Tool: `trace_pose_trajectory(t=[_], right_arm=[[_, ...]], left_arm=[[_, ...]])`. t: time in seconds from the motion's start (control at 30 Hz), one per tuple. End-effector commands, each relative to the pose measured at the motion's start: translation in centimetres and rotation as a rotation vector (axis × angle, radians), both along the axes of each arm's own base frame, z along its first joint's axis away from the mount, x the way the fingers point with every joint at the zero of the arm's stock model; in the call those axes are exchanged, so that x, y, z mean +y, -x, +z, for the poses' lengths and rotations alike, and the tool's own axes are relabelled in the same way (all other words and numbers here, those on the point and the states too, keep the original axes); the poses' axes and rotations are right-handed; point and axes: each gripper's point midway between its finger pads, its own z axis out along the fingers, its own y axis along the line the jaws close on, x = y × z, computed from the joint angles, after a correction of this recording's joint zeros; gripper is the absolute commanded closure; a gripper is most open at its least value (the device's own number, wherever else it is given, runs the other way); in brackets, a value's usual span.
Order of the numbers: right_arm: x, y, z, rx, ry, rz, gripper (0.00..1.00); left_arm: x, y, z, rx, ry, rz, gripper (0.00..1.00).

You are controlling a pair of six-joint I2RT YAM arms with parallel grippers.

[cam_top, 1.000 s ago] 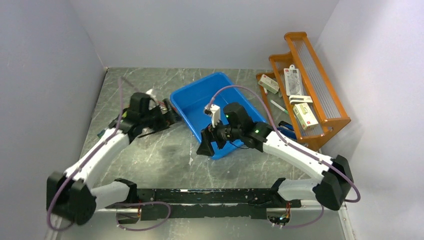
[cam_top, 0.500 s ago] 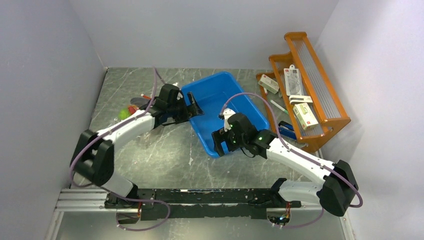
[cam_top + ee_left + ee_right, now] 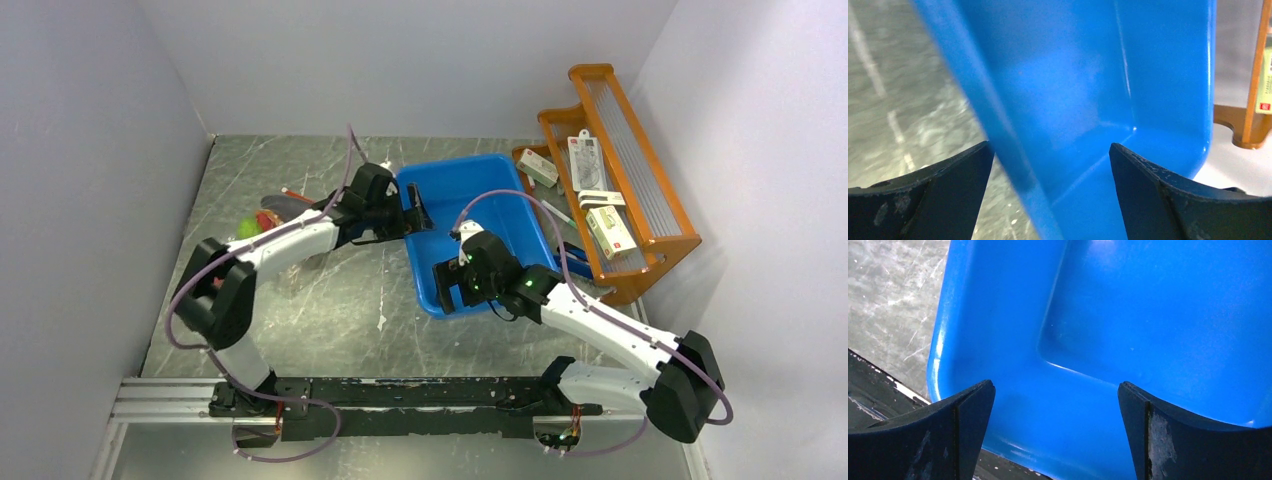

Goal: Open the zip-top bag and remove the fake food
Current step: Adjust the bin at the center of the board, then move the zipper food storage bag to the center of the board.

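Observation:
The zip-top bag (image 3: 278, 208) lies crumpled on the table's left, behind my left arm, with a thin red strip at its far end. A green ball (image 3: 246, 227) and a red piece (image 3: 268, 219) of fake food show there; whether they sit inside the plastic I cannot tell. My left gripper (image 3: 418, 214) (image 3: 1049, 146) is open and straddles the left wall of the blue bin (image 3: 490, 200) (image 3: 1073, 75). My right gripper (image 3: 450, 288) (image 3: 1055, 384) is open over the bin's (image 3: 1148, 315) near left corner. Neither holds anything.
The inside of the blue bin shows nothing in it in either wrist view. A wooden rack (image 3: 640, 190) with small boxes stands at the right, close to the bin. A dark blue object (image 3: 573, 260) lies at its foot. Grey walls close in the table on three sides.
My left arm swung right from the bag to the bin's left wall. The bin slid right toward the rack. My right gripper moved right with it and opened a little wider.

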Motion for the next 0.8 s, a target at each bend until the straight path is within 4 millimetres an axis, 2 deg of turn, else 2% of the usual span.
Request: trace_pose_trajectory(t=[0.0,0.1,0.23,0.33,0.43,0.5,0.67,0.77], right_arm=[[-0.3,-0.8,2.5,-0.054,0.007,-0.014,0.04],[0.6,-1.0,4.6,-0.107,-0.053,0.026,0.04],[1.8,-1.4,7.4,-0.195,-0.157,0.060,0.04],[2.5,-1.5,8.6,-0.234,-0.216,0.077,0.04],[2.7,-1.7,8.8,-0.229,-0.228,0.067,0.04],[2.8,-1.7,8.6,-0.212,-0.226,0.060,0.04],[3.4,-1.4,8.4,-0.174,-0.241,0.063,0.05],[3.4,-1.4,8.5,-0.161,-0.240,0.056,0.05]], left_arm=[[4.0,0.0,4.1,-0.121,-0.052,0.145,0.02],[8.3,0.8,6.5,-0.193,-0.147,0.256,0.02],[16.2,2.2,8.5,-0.262,-0.305,0.466,0.02],[22.9,2.5,8.3,-0.221,-0.339,0.622,0.02],[28.2,3.4,6.8,-0.148,-0.359,0.724,0.02],[29.5,3.9,5.9,-0.114,-0.352,0.736,0.02],[28.7,4.6,3.0,-0.017,-0.313,0.717,0.02],[30.1,5.7,0.5,0.072,-0.369,0.800,0.02]])
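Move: The bag of fake food lies about 31 cm to the left of the left hand, some 4 cm farther out and 11 cm lower. The marker pack is roughly 18 cm left of the bag and 9 cm nearer the base. The bin's middle is about 12 cm to the left hand's right, level with it and 8 cm below. From the right hand, the bag is some 36 cm left and 18 cm ahead, the bin's middle 14 cm ahead and 7 cm right. The bin's left rim, between the open left fingers, is left behind: the left hand lifts off about 12 cm while swinging left, then sinks most of that again, ending some 29 cm farther left, just short of the bag, turned about 45 degrees counter-clockwise. The right hand rises some 7 cm off the near-left corner, its fingers tipping up slightly. Both grippers stay wide open. ##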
